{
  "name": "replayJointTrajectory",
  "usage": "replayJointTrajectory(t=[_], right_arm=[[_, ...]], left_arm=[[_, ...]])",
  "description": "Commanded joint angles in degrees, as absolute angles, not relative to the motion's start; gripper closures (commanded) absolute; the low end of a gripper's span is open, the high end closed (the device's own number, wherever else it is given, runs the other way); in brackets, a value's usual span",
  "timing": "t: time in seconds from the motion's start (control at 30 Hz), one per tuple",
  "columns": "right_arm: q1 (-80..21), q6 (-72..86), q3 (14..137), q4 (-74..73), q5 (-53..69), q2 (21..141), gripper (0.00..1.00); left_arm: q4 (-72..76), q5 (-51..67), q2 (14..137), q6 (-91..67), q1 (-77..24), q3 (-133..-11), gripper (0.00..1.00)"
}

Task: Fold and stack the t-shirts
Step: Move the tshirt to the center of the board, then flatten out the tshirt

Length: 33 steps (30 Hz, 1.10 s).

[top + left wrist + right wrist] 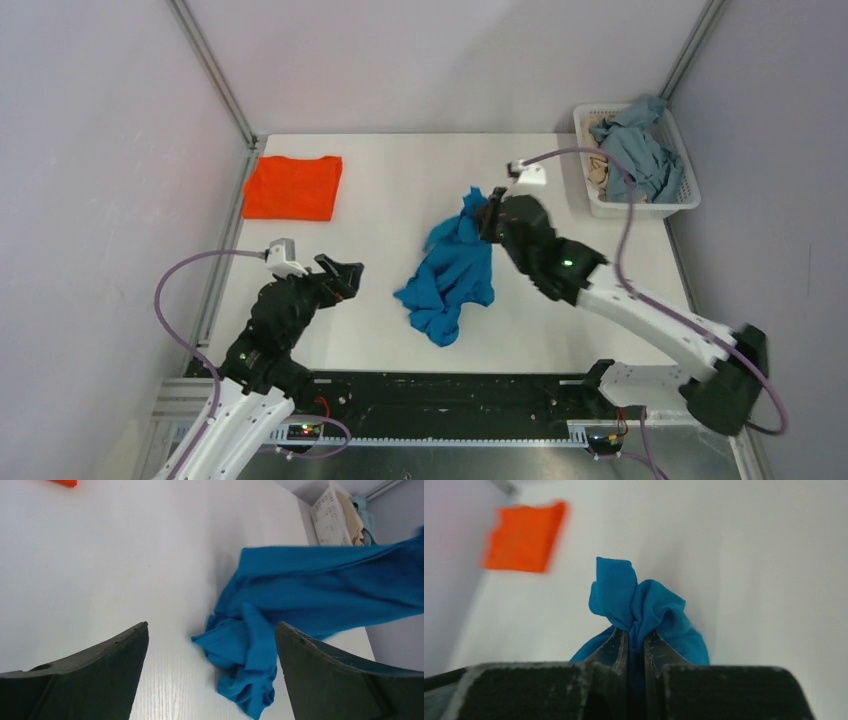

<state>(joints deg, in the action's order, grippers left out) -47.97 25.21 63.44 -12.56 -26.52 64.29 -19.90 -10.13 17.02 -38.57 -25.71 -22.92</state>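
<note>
A crumpled cyan-blue t-shirt (450,272) lies mid-table, its far end lifted. My right gripper (487,214) is shut on that raised bunch of cloth (636,600), which bulges out past the fingertips. In the left wrist view the blue t-shirt (300,595) stretches up to the right, its lower end heaped on the table. My left gripper (345,275) hangs open to the left of the shirt, nothing between its fingers (100,665). An orange t-shirt (294,186) lies folded flat at the far left. Grey-blue (645,150) and beige (598,172) t-shirts fill the basket.
The white lattice basket (612,206) stands at the far right corner, against the wall. Metal frame posts (215,75) rise at both back corners. A black rail (440,385) runs along the near edge between the arm bases.
</note>
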Motion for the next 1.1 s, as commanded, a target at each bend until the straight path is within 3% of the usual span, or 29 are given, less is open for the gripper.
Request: replayJointTrajectory(t=[0.0, 0.07, 0.1, 0.13, 0.17, 0.23, 0.3, 0.43, 0.5, 0.6, 0.73, 0.9, 1.07], right_arm=[[-46.1, 42.5, 59.1, -16.0, -41.6, 72.9, 0.95], [-44.0, 47.8, 58.9, -22.0, -43.4, 78.1, 0.85], [-42.7, 49.6, 58.8, -25.1, -44.5, 78.9, 0.64], [-42.2, 50.1, 58.7, -26.5, -45.3, 80.1, 0.53], [-41.5, 51.3, 58.7, -29.4, -47.1, 80.3, 0.33], [-40.6, 54.3, 58.7, -34.6, -51.1, 79.5, 0.12], [-39.3, 56.1, 58.7, -38.9, -53.7, 77.1, 0.02], [-36.7, 47.5, 55.6, -36.2, -50.5, 68.1, 0.01], [-35.2, 37.5, 52.2, -28.9, -40.6, 62.2, 0.01], [-31.5, 23.1, 46.3, -20.2, -14.6, 54.5, 0.01], [-29.6, 15.6, 43.4, -16.7, 0.7, 52.3, 0.01], [-33.8, 10.6, 43.5, -15.8, 1.4, 56.0, 0.03], [-41.2, 4.4, 46.7, -16.6, -12.0, 61.7, 0.04]], left_arm=[[-20.1, -7.9, 21.5, -40.6, -25.7, -22.0, 0.0], [-19.9, -5.4, 25.0, -41.2, -25.8, -22.0, 0.0], [-19.8, -4.8, 26.3, -41.5, -25.8, -22.3, 0.0], [-19.6, -4.6, 29.1, -41.8, -25.8, -22.5, 0.0], [-19.6, -4.1, 30.6, -41.9, -25.8, -23.0, 0.0], [-18.6, -2.7, 35.2, -42.0, -26.1, -24.0, 0.0], [-16.3, -0.9, 39.7, -41.9, -27.9, -24.9, 0.0], [-9.3, 1.5, 47.8, -41.2, -35.5, -26.2, 0.0], [-5.0, 3.1, 50.9, -41.3, -39.0, -26.1, 0.0], [-0.6, 3.6, 55.7, -42.1, -43.1, -26.4, 0.0], [1.0, 1.9, 64.1, -42.4, -45.9, -31.0, 0.0], [1.4, 0.5, 73.8, -42.3, -47.9, -35.4, 0.12], [1.3, -0.6, 78.8, -42.4, -47.9, -36.4, 0.4]])
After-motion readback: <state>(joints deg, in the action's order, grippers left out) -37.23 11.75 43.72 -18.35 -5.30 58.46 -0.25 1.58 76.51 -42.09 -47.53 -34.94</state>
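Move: The blue t-shirt hangs from the right fingers, lower folds already on the board; its spot near the board's centre is about 29 cm below that hand, some 2 cm to its left. From there the orange folded cloth is about 21 cm ahead and 38 cm left of the right hand, and the laundry basket 25 cm ahead and 36 cm right. The open left hand has the t-shirt's middle level ahead, about 20 cm to its right and 12 cm below. The t-shirt's held end is brought down fast, some 18 cm, by the right hand, which opens wide and lets go; empty, that hand swings on right, rises a little, then comes back left and slightly back, staying open above the cloth. Meanwhile the left hand sinks, then sweeps right to the t-shirt's near-left part, about 18 cm in all, tipping down and turning clockwise some 30 degrees, its fingers starting to close around the folds. ##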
